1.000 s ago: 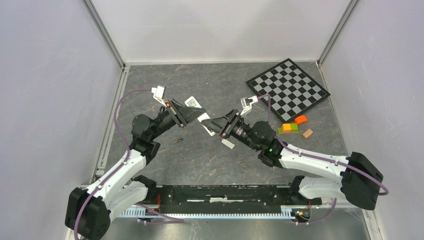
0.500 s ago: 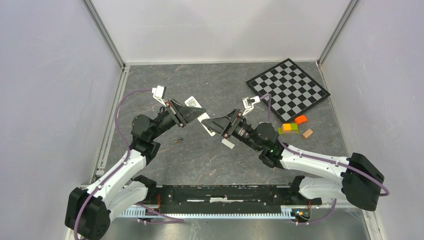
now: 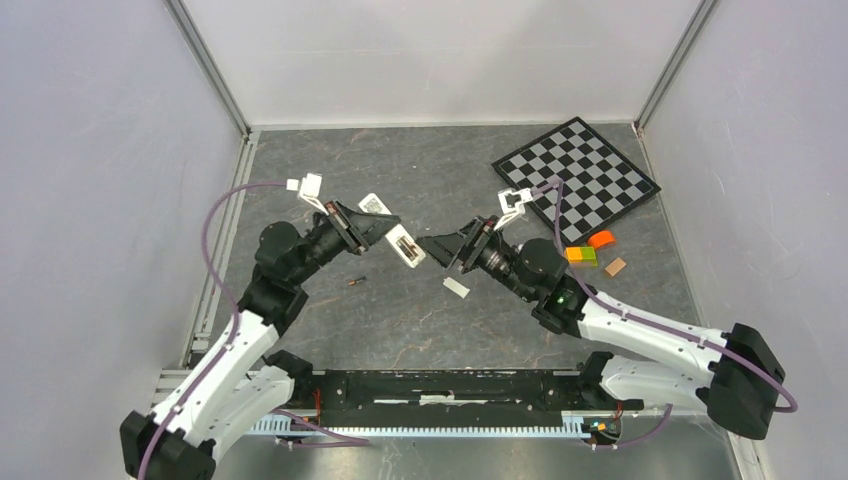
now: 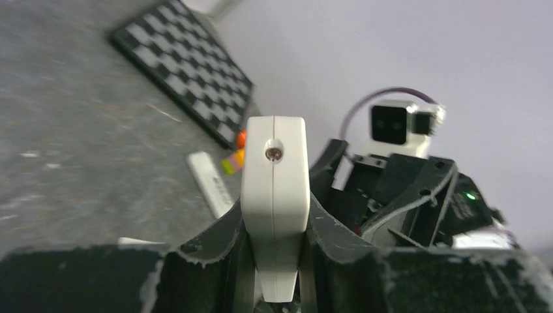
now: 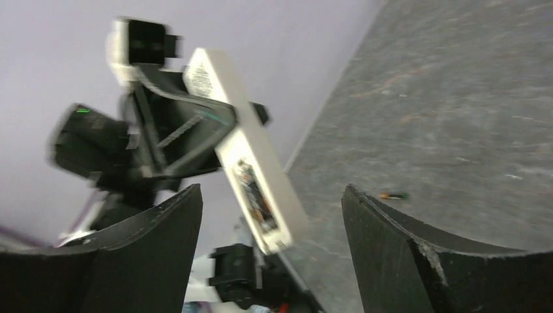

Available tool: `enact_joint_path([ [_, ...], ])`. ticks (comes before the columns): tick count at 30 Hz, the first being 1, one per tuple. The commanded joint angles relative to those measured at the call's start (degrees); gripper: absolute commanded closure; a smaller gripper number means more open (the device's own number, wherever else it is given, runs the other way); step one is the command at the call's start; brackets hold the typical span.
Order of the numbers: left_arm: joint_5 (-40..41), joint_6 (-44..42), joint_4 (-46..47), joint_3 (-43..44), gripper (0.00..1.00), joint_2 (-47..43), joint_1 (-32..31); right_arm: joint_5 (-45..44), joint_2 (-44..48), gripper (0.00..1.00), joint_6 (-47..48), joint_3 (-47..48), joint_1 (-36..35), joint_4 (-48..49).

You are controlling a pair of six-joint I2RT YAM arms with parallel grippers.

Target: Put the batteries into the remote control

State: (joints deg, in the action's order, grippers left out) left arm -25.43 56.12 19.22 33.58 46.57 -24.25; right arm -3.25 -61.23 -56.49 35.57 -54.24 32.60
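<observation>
My left gripper is shut on the white remote control and holds it above the table. The remote's end stands up between the left jaws. Its open compartment shows dark and coppery parts; I cannot tell whether a battery lies in it. My right gripper is open just right of the remote, apart from it, with nothing between its fingers. One battery lies on the table below the remote, also seen as a battery by the right finger.
A small white cover piece lies on the table under the right gripper. A checkerboard sits at the back right, with coloured blocks in front of it. White walls enclose the table.
My right gripper has opened and drawn back to the right, off the remote. The left arm has shifted and turned the remote, whose compartment now faces up.
</observation>
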Motion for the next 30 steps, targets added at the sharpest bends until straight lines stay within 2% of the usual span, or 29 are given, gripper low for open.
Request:
enact_joint_path([
  [1,19.04,-17.91,-26.78,8.14,0.98,-6.43,0.12,-8.38,0.42,0.18,12.88,6.00,0.25,-15.77],
  [4,31.91,-21.49,-35.86,10.00,0.98,-10.44,0.15,-10.42,-4.45,0.20,17.95,10.33,0.26,-21.95],
  [6,38.47,-22.74,-39.20,10.55,0.98,-13.44,0.12,-7.83,-9.73,0.22,21.17,13.86,0.21,-23.83],
  [9,44.22,-24.14,-42.37,11.53,0.98,-17.17,0.12,-2.63,-19.49,0.26,25.27,21.22,-0.52,-25.67],
  [11,47.16,-24.59,-44.00,12.28,0.98,-19.14,0.13,-2.30,-27.05,0.27,26.52,26.85,-1.69,-29.54],
  [20,54.46,-26.86,-47.15,14.09,0.98,-24.90,0.10,-12.66,-49.26,0.34,23.46,45.53,-9.55,-34.86],
  [21,55.06,-27.11,-47.46,14.22,0.98,-25.26,0.16,-12.83,-51.06,0.38,23.45,46.48,-10.01,-33.96],
  [25,56.26,-27.95,-47.94,14.65,0.98,-26.84,0.15,-7.39,-56.17,0.62,23.55,47.65,-10.63,-26.84],
  [27,56.21,-28.13,-48.16,14.89,0.98,-27.21,0.13,-5.48,-59.04,0.68,22.34,49.76,-10.63,-26.61],
  [30,55.56,-27.91,-48.31,15.07,0.98,-27.09,0.11,-3.89,-62.27,0.70,21.06,52.57,-10.60,-26.62],
])
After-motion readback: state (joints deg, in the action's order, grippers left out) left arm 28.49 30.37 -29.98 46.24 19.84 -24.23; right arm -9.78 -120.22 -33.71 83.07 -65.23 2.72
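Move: From the right hand, the loose battery lies on the table some 22 cm to the left, about 4 cm ahead and roughly 31 cm below. The remote control in the left hand's fingers is about 6 cm left of the right hand, 3 cm ahead and about level. The battery cover lies about 6 cm to its right, 2 cm ahead and 32 cm down. From the left hand, the battery is about 16 cm left, level fore-and-aft and 32 cm down. Swooping down about 23 cm and left some 18 cm towards the loose battery, the right hand first dips forward past its final reach, then swings left while its fingers tip downward by some 50 degrees and close from wide to a narrow gap, still above the battery. The left hand clears the way, carrying the remote control about 20 cm left in its kept grip and turning counter-clockwise. ##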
